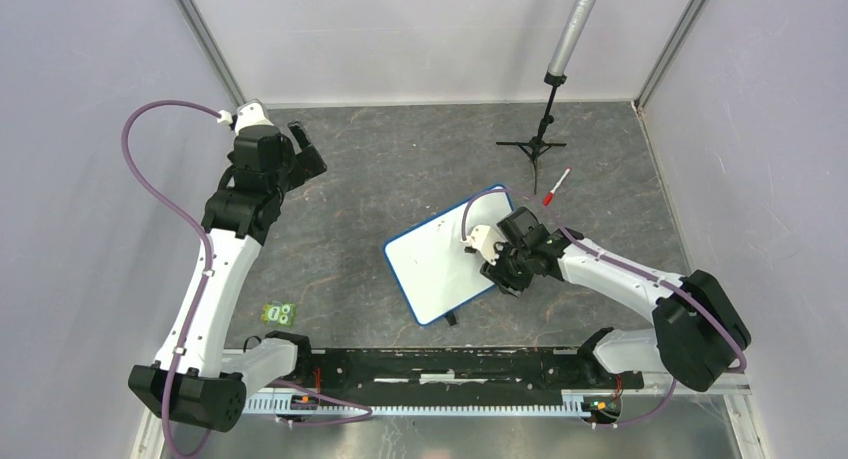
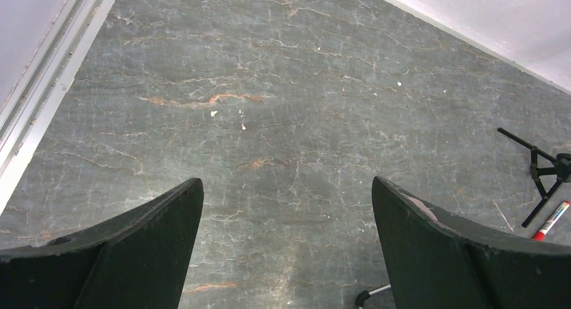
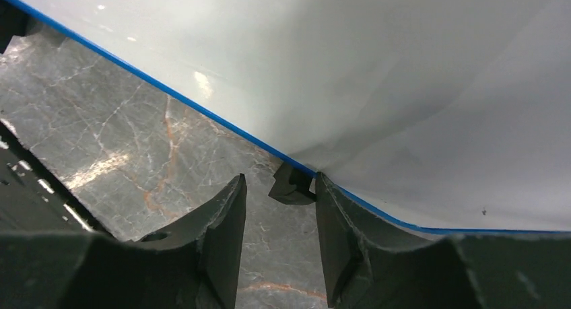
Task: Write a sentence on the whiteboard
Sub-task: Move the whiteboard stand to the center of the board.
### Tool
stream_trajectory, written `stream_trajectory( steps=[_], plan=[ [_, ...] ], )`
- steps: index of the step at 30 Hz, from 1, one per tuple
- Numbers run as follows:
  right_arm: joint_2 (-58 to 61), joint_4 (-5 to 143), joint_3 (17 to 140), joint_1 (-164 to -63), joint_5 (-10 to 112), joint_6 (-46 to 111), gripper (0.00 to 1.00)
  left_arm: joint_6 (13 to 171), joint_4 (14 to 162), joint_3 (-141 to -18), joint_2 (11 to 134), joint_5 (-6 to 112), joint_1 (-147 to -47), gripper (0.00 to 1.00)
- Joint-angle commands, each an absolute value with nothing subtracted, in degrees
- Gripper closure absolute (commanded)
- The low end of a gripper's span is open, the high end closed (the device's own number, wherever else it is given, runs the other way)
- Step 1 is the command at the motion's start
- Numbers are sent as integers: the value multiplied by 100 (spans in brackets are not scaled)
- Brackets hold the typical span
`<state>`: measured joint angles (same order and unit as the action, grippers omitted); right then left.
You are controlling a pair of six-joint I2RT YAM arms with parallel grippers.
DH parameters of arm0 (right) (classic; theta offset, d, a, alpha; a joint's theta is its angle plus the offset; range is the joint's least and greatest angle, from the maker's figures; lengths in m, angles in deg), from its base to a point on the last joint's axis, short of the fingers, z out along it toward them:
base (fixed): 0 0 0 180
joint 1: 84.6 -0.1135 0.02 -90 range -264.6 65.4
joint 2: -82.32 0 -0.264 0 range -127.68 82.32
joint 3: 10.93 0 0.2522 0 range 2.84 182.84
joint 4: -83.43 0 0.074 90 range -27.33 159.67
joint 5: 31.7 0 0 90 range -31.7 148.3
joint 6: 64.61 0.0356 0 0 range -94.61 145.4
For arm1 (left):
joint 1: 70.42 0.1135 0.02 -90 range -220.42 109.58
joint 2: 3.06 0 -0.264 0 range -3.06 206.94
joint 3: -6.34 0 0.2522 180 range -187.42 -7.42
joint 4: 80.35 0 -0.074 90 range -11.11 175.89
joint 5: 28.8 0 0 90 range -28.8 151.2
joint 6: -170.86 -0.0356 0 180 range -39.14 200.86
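Note:
The whiteboard [image 1: 440, 269], white with a blue rim, lies tilted at the middle of the table. Its face is blank and the sentence is not in view. My right gripper [image 1: 505, 277] sits at the board's right edge. In the right wrist view its jaws [image 3: 277, 181] stand apart with nothing between them. The board's blue rim [image 3: 202, 110] and a black foot [image 3: 291, 186] lie just past the fingertips. My left gripper [image 1: 305, 144] hangs wide open at the back left, over bare table [image 2: 287, 181]. A red-capped marker [image 1: 556, 186] lies behind the board.
A small black tripod stand [image 1: 540, 144] with a grey pole stands at the back right, near the marker [image 2: 552, 220]. A green card [image 1: 279, 312] lies by the left arm's base. Walls close in the table on three sides.

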<state>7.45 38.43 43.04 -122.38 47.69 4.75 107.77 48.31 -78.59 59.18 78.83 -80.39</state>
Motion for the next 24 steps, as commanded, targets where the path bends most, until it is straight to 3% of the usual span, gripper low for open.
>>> stream_trajectory(
  steps=[1,5,12,15,17,20,24],
  plan=[
    [612,3228,4484,-12392,4053,614,53,10759,5021,-7897,5888,7865,-8006,0],
    [742,3249,4493,-12453,3814,737,50,10756,5020,-7879,5870,7839,-8004,0],
    [1272,3119,4675,-12467,3777,510,34,10609,4982,-7935,5933,7282,-8000,0],
    [1582,2934,4826,-12415,3596,185,19,10414,4934,-7997,6008,6836,-8000,0],
    [1877,2983,4851,-12393,3646,146,4,10290,4926,-8010,6050,6550,-8000,0],
    [2111,3002,5121,-12067,3602,87,2,10216,4899,-8057,6105,6314,-8000,0],
    [2087,3128,5696,-10607,2790,356,2,10113,4854,-8157,6152,6223,-8000,0]
  ],
)
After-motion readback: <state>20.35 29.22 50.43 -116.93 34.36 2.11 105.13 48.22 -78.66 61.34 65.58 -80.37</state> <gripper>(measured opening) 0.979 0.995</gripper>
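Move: The right hand is already low at the near edge of the whiteboard stand, with the right-hand foot between its half-open fingers. The board's middle lies about 12 cm left and 8 cm ahead, some 2 cm higher. The stand's other foot is about 13 cm left and 7 cm nearer the base; the red marker is some 25 cm ahead and 12 cm right. From the left hand, the board's middle lies about 34 cm right, 6 cm back and 24 cm below. Still against the right-hand foot and lower edge at first, the right hand nudges the whiteboard back about 3.5 cm and slightly left, fingers gradually widening. It then comes free, rising about 9 cm with the fingers opening fully and swinging forward again as it tilts. Meanwhile the open left hand starts about 4 cm rightward towards the board, turning clockwise. ##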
